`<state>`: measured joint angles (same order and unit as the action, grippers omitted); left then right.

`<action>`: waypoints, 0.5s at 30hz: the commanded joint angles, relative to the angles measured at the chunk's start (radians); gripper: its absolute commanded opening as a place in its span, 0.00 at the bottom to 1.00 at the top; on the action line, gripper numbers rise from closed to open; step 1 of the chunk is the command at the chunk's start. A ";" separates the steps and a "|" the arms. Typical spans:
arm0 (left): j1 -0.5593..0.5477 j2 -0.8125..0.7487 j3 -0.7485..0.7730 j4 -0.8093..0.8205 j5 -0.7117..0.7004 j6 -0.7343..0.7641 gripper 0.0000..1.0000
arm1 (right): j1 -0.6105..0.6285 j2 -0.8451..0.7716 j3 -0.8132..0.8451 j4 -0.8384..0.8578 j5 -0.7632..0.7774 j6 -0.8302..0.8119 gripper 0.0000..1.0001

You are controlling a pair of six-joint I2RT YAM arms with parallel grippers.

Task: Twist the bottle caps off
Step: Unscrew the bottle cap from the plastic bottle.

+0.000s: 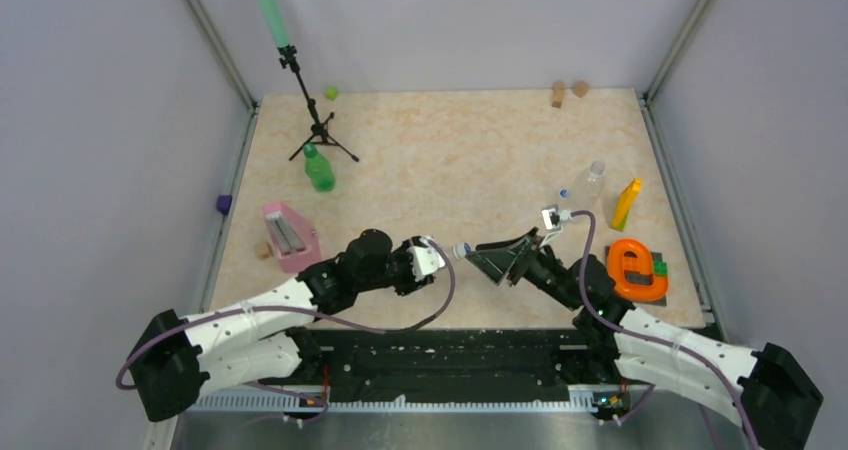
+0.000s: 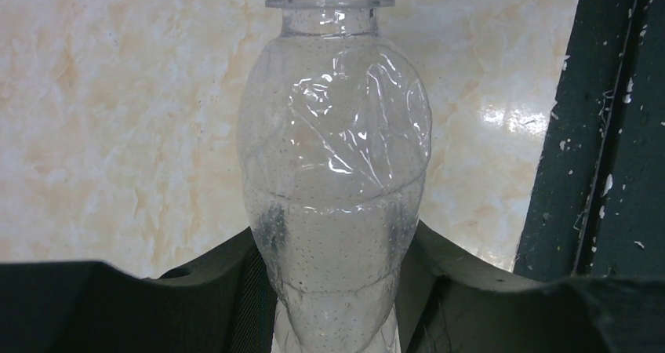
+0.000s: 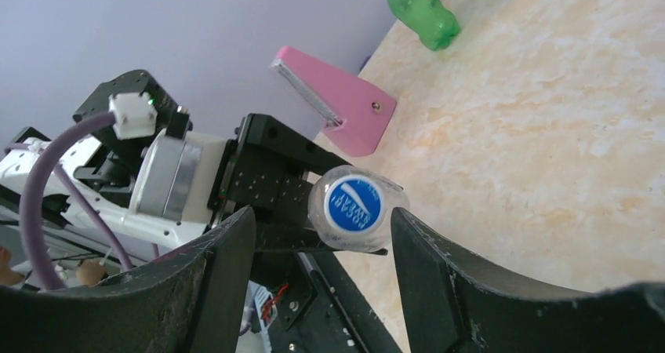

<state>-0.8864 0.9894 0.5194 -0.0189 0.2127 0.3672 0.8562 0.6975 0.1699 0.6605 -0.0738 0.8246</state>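
My left gripper (image 1: 428, 257) is shut on the body of a clear bottle (image 2: 336, 180), which it holds level above the table's near edge with its neck pointing right. The bottle's blue cap (image 3: 354, 204) faces my right gripper (image 3: 321, 221). That gripper is open, and the cap lies just beyond its fingertips, closer to the right finger (image 3: 423, 251), touching neither. A green bottle (image 1: 319, 169) with a dark green cap (image 1: 309, 149) stands at the back left. A second clear bottle (image 1: 589, 182) is at the right, with a small blue piece (image 1: 564, 192) beside it.
A pink block (image 1: 290, 236) lies just behind the left arm. A yellow block (image 1: 626, 203) and an orange ring-shaped object (image 1: 635, 268) are at the right. A black tripod (image 1: 318, 120) stands behind the green bottle. Small wooden pieces (image 1: 567, 91) lie at the back wall.
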 commanded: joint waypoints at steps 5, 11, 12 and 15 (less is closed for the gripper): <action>-0.086 0.005 -0.014 0.042 -0.136 0.119 0.00 | 0.000 0.074 0.010 0.070 0.026 0.046 0.59; -0.089 0.013 -0.013 0.052 -0.134 0.113 0.00 | 0.000 0.144 0.054 0.044 -0.035 0.026 0.47; -0.089 0.012 -0.013 0.052 -0.132 0.114 0.00 | 0.000 0.153 0.053 0.052 -0.040 0.024 0.41; -0.089 0.008 -0.013 0.052 -0.134 0.114 0.00 | 0.001 0.161 0.052 0.068 -0.044 0.022 0.30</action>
<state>-0.9707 1.0012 0.5064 -0.0204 0.0845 0.4721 0.8566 0.8482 0.1738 0.6773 -0.0944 0.8570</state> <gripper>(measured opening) 0.500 0.356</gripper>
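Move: The blue-and-white cap of the plastic bottle held in the left gripper is the right hand's target, about 2 cm ahead, 3 cm to its left and 2 cm below. From the left hand the cap lies some 2 cm ahead, 8 cm right and 6 cm up. Clear bottles lie on the table roughly 20 cm ahead and 21 cm right of the right hand, 18 cm down; the orange ring is about 34 cm right of the right hand, 2 cm ahead. The left fingers keep their grip on the bottle body while that hand sinks about 1 cm and its wrist turns slightly, some 10 degrees. The open right gripper comes down about 4 cm and a little left onto the cap, nosing down slightly and closing to just over half its starting gap, a fingertip on either side; whether the pads already touch can't be told. ##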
